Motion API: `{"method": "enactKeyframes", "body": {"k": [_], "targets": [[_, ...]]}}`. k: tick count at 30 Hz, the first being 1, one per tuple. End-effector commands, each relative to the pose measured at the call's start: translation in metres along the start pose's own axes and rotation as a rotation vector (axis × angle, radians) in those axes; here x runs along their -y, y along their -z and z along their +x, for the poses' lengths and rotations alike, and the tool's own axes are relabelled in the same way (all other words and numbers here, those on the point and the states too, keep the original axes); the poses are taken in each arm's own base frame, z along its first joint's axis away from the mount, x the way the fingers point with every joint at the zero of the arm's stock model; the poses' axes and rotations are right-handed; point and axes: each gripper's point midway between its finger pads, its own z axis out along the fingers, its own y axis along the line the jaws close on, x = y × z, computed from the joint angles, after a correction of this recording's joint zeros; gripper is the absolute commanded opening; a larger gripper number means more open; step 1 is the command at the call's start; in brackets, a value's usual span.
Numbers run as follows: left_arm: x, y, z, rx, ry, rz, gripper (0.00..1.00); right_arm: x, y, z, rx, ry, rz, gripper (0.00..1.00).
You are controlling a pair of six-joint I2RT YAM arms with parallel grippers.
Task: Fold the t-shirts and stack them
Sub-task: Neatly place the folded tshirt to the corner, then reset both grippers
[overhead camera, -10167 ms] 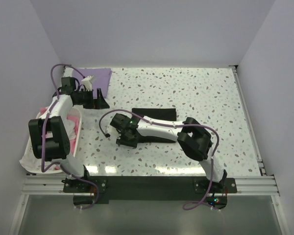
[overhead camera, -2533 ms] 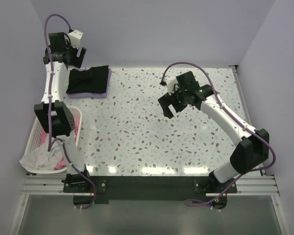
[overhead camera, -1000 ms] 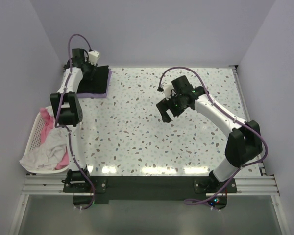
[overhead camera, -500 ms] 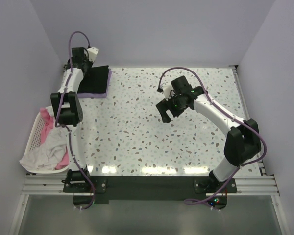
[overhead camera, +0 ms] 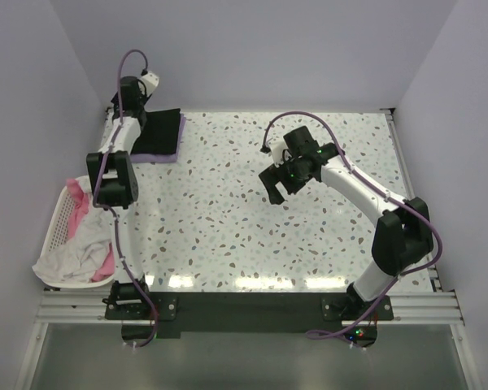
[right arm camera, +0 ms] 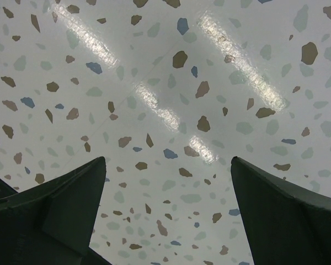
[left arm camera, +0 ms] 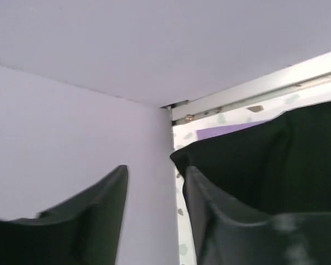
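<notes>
A folded black t-shirt [overhead camera: 159, 132] lies on a flat lavender t-shirt [overhead camera: 164, 156] at the table's back left corner. My left gripper [overhead camera: 128, 99] hangs just beyond the stack's back left corner, by the wall. In the left wrist view that gripper [left arm camera: 154, 179] is open, only wall showing between its fingers; the black t-shirt [left arm camera: 265, 160] sits to the right, with a strip of lavender t-shirt [left arm camera: 223, 131] behind it. My right gripper [overhead camera: 275, 184] hovers over the middle of the table. It [right arm camera: 168, 165] stands wide open over bare speckled tabletop.
A white lattice basket [overhead camera: 58, 221] holding white and pink cloth [overhead camera: 75, 250] stands at the left edge near the left arm's base. Walls close in the back and the left. A metal rail [overhead camera: 411, 187] runs along the right edge of the table.
My left gripper has come off the black t-shirt's back left corner and drawn back toward the wall, jaws now apart. The right arm has risen and moved toward the back right.
</notes>
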Motion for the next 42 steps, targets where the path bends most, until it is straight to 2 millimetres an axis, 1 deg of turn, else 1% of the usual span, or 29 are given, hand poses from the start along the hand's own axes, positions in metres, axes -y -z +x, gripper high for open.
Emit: {"method": "enactKeyframes", "body": {"k": [1,2,4,5,6,7,8,9,11,12,13,14,16,17,19,22,24,25,26,27,28,29,30,32,34,35,37,38,42], "targets": [[-0.056,-0.005,-0.008,0.027,-0.012,-0.229,0.55,-0.003,0.003,-0.011,0.026,0.002,-0.02,0.99],[-0.066,-0.005,-0.003,0.022,0.003,-0.255,0.65,-0.003,0.004,-0.01,0.024,0.002,-0.02,0.99],[-0.08,-0.003,-0.007,0.047,0.066,-0.264,0.7,-0.003,0.005,-0.011,0.03,0.002,-0.019,0.99],[-0.098,0.005,-0.011,0.071,0.101,-0.273,0.74,-0.004,0.007,-0.012,0.036,0.004,-0.018,0.99],[-0.095,0.007,-0.007,0.075,0.15,-0.235,0.76,-0.004,0.008,-0.012,0.04,0.006,-0.018,0.99],[-0.09,0.009,-0.016,0.125,0.166,-0.165,0.77,-0.004,0.009,-0.012,0.044,0.005,-0.018,0.99],[-0.103,0.022,-0.024,0.152,0.189,-0.157,0.82,-0.005,0.01,-0.013,0.047,0.005,-0.02,0.99],[-0.094,0.024,-0.021,0.142,0.202,-0.11,0.84,-0.005,0.011,-0.013,0.052,0.005,-0.02,0.99],[-0.08,0.039,-0.032,0.164,0.2,0.017,0.89,-0.005,0.013,-0.015,0.061,0.003,-0.019,0.99],[-0.066,0.046,-0.025,0.121,0.225,0.09,0.91,-0.006,0.016,-0.017,0.069,0.006,-0.018,0.99],[-0.06,0.058,-0.036,0.151,0.243,0.166,0.94,-0.005,0.018,-0.019,0.079,0.005,-0.017,0.99],[-0.042,0.067,-0.029,0.107,0.254,0.251,1.0,-0.005,0.022,-0.021,0.089,0.004,-0.015,0.99],[-0.027,0.085,-0.036,0.107,0.305,0.355,1.0,-0.004,0.027,-0.022,0.102,0.001,-0.012,0.99],[-0.026,0.099,-0.045,0.117,0.317,0.384,1.0,-0.002,0.029,-0.021,0.106,-0.004,-0.008,0.99],[-0.007,0.12,-0.046,0.091,0.374,0.488,1.0,0.0,0.037,-0.023,0.126,-0.009,0.0,0.99],[0.01,0.168,-0.061,0.102,0.394,0.622,1.0,0.008,0.049,-0.02,0.152,-0.035,0.012,0.99],[0.038,0.191,-0.064,0.067,0.39,0.678,1.0,0.017,0.058,-0.017,0.173,-0.075,0.017,0.99],[0.043,0.213,-0.079,0.098,0.377,0.696,1.0,0.021,0.059,-0.013,0.173,-0.093,0.016,0.99],[0.049,0.223,-0.083,0.105,0.374,0.708,1.0,0.028,0.063,-0.01,0.182,-0.124,0.014,0.99],[0.066,0.232,-0.074,0.071,0.387,0.738,1.0,0.032,0.066,-0.007,0.188,-0.139,0.016,0.99],[0.071,0.253,-0.087,0.107,0.378,0.758,1.0,0.034,0.069,-0.002,0.192,-0.158,0.017,0.99],[0.077,0.262,-0.088,0.115,0.382,0.777,1.0,0.042,0.073,0.002,0.201,-0.188,0.026,0.99],[0.093,0.27,-0.079,0.087,0.392,0.814,1.0,0.044,0.075,0.005,0.208,-0.205,0.02,0.99],[0.103,0.295,-0.088,0.13,0.392,0.863,1.0,0.051,0.079,0.018,0.209,-0.245,0.031,0.99],[0.121,0.312,-0.074,0.107,0.383,0.895,1.0,0.054,0.076,0.032,0.201,-0.278,0.027,0.99],[0.139,0.319,-0.062,0.081,0.369,0.92,1.0,0.059,0.079,0.038,0.211,-0.311,0.04,0.99],[0.146,0.332,-0.056,0.078,0.365,0.928,1.0,0.063,0.072,0.054,0.196,-0.355,0.04,0.99],[0.157,0.335,-0.042,0.049,0.363,0.942,1.0,0.064,0.07,0.059,0.191,-0.365,0.041,0.99],[0.161,0.351,-0.026,0.046,0.378,0.945,1.0,0.065,0.062,0.077,0.167,-0.39,0.052,0.99]]}}
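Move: The folded black t-shirt's middle lies about 10 cm back from the left hand, 9 cm to its right and 7 cm below, with the purple t-shirt under it some 12 cm back and 10 cm right. The table's far left corner is about 3 cm ahead and 3 cm left. From the right hand the black t-shirt is roughly 24 cm ahead and 35 cm left. Left hand opens wide, leaving the black t-shirt, about 29 cm back and 25 right; right hand swings 12 right. ##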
